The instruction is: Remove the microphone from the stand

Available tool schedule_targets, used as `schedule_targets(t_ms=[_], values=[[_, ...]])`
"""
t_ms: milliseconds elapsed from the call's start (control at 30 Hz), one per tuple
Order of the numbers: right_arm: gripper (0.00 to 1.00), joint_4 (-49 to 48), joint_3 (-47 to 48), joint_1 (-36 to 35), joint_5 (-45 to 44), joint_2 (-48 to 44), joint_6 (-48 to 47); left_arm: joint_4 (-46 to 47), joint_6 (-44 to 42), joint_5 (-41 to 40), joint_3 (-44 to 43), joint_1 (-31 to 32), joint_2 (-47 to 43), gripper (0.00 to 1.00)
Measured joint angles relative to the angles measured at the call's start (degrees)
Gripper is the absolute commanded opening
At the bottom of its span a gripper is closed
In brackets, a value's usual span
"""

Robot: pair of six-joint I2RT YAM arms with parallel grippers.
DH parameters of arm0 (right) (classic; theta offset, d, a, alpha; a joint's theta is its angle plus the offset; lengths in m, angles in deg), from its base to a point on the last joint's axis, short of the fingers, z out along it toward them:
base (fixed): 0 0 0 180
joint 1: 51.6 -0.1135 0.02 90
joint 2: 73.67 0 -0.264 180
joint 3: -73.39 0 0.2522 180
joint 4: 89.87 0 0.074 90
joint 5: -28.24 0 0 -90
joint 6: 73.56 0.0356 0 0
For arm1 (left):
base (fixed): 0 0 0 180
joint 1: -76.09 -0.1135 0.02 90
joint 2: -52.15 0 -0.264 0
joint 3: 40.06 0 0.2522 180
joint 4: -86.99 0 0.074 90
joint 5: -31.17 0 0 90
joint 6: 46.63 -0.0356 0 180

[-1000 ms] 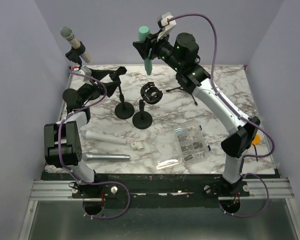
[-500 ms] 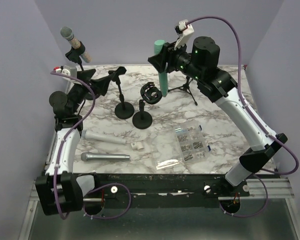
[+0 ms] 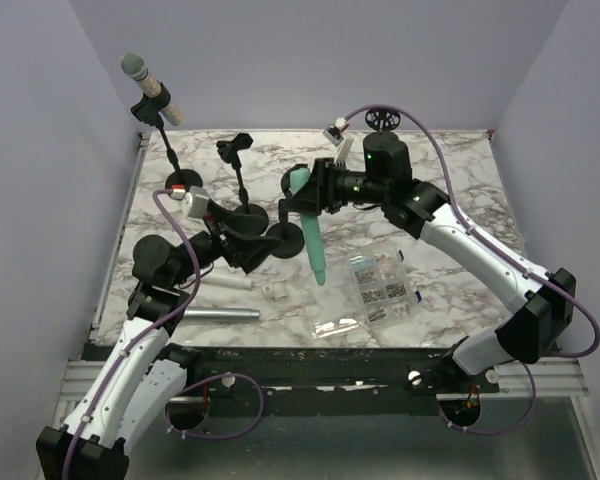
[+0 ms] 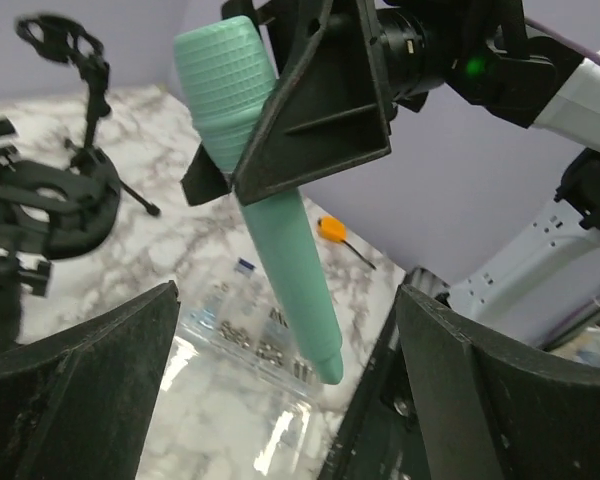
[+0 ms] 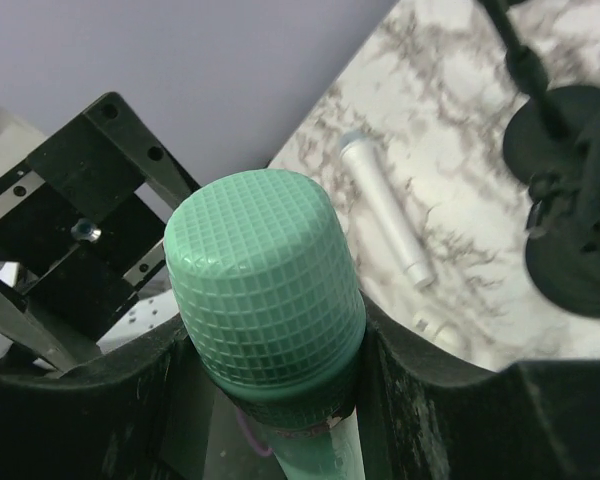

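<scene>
My right gripper (image 3: 312, 197) is shut on a green microphone (image 3: 311, 235) just below its mesh head. It holds the microphone tilted in the air over the middle of the table, tail end down, clear of every stand. In the right wrist view the head (image 5: 265, 290) sits between my fingers (image 5: 450, 400). My left gripper (image 3: 252, 248) is open and empty, just left of the microphone. In the left wrist view the microphone (image 4: 280, 230) hangs ahead of the wide-open fingers (image 4: 80, 390).
Two black round-base stands (image 3: 250, 215) (image 3: 285, 238) stand at the table's middle, one with an empty clip (image 3: 235, 145). A grey-headed microphone (image 3: 145, 85) sits in a stand at back left. A white microphone (image 5: 380, 205), a silver one (image 3: 215, 314) and a bag of screws (image 3: 380, 285) lie on the table.
My right arm has brought the green microphone down and forward from the back to the table's middle, tilting it. My left arm has swung from the back left towards it.
</scene>
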Motion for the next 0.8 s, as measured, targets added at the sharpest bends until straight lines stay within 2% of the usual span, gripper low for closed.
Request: schedule_targets(t_ms=[67, 167, 300, 467, 600, 667, 700, 733, 800], values=[[0.07, -3.41, -4.02, -0.15, 2.49, 0.00, 3.41, -1.44, 0.92, -0.24, 0.46, 2.58, 1.01, 0.78], [0.07, -7.72, -8.50, -0.42, 5.20, 0.00, 7.82, -3.96, 1.46, -0.83, 0.26, 7.39, 4.24, 0.76], [0.07, -11.56, -9.62, -1.07, 6.36, 0.00, 10.86, -6.34, 4.92, -1.11, -0.04, 10.88, 10.45, 0.71], [0.07, -14.47, -9.79, -2.05, 6.51, 0.00, 12.11, -3.76, 9.99, -1.62, 0.76, 14.60, 14.23, 0.56], [0.10, -15.39, -9.97, -2.97, 6.49, 0.00, 12.31, -1.84, 11.21, -2.36, 0.74, 16.31, 14.78, 0.35], [0.21, -15.74, -10.19, -3.04, 5.90, 0.00, 11.89, -1.49, 11.45, -2.54, 0.74, 16.50, 14.60, 0.18], [0.36, -15.80, -10.25, -3.02, 5.77, 0.02, 11.98, -1.49, 11.30, -2.84, 0.74, 16.65, 14.32, 0.04], [0.50, -15.85, -10.27, -3.02, 5.66, 0.02, 12.02, -1.84, 11.04, -3.08, 0.74, 16.70, 13.90, 0.00], [0.76, -16.59, -10.32, -3.15, 5.51, 0.02, 11.98, -3.26, 10.27, -4.50, 0.74, 16.79, 12.55, 0.00]])
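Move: The green microphone, held near its head by the right hand, hangs tail down and back, its middle about 10 cm to the left hand's right, 5 cm ahead and 2 cm lower. The middle stand is some 13 cm ahead of the left hand, 5 cm right; the emptied stand is about 17 cm ahead, 5 cm left. From the right hand, the microphone's middle is about 4 cm back and 4 cm below, and the left gripper some 9 cm back, 9 cm left and 2 cm lower. The green microphone's lower handle is met by the left hand, which goes about 7 cm right and 7 cm down, tipping its fingers some 25 degrees downward, then closes them to pinch the handle below the right gripper. The right hand keeps its grip and brings the microphone about 3 cm back and 3 cm left towards that gripper, dipping first and then rising a little. ##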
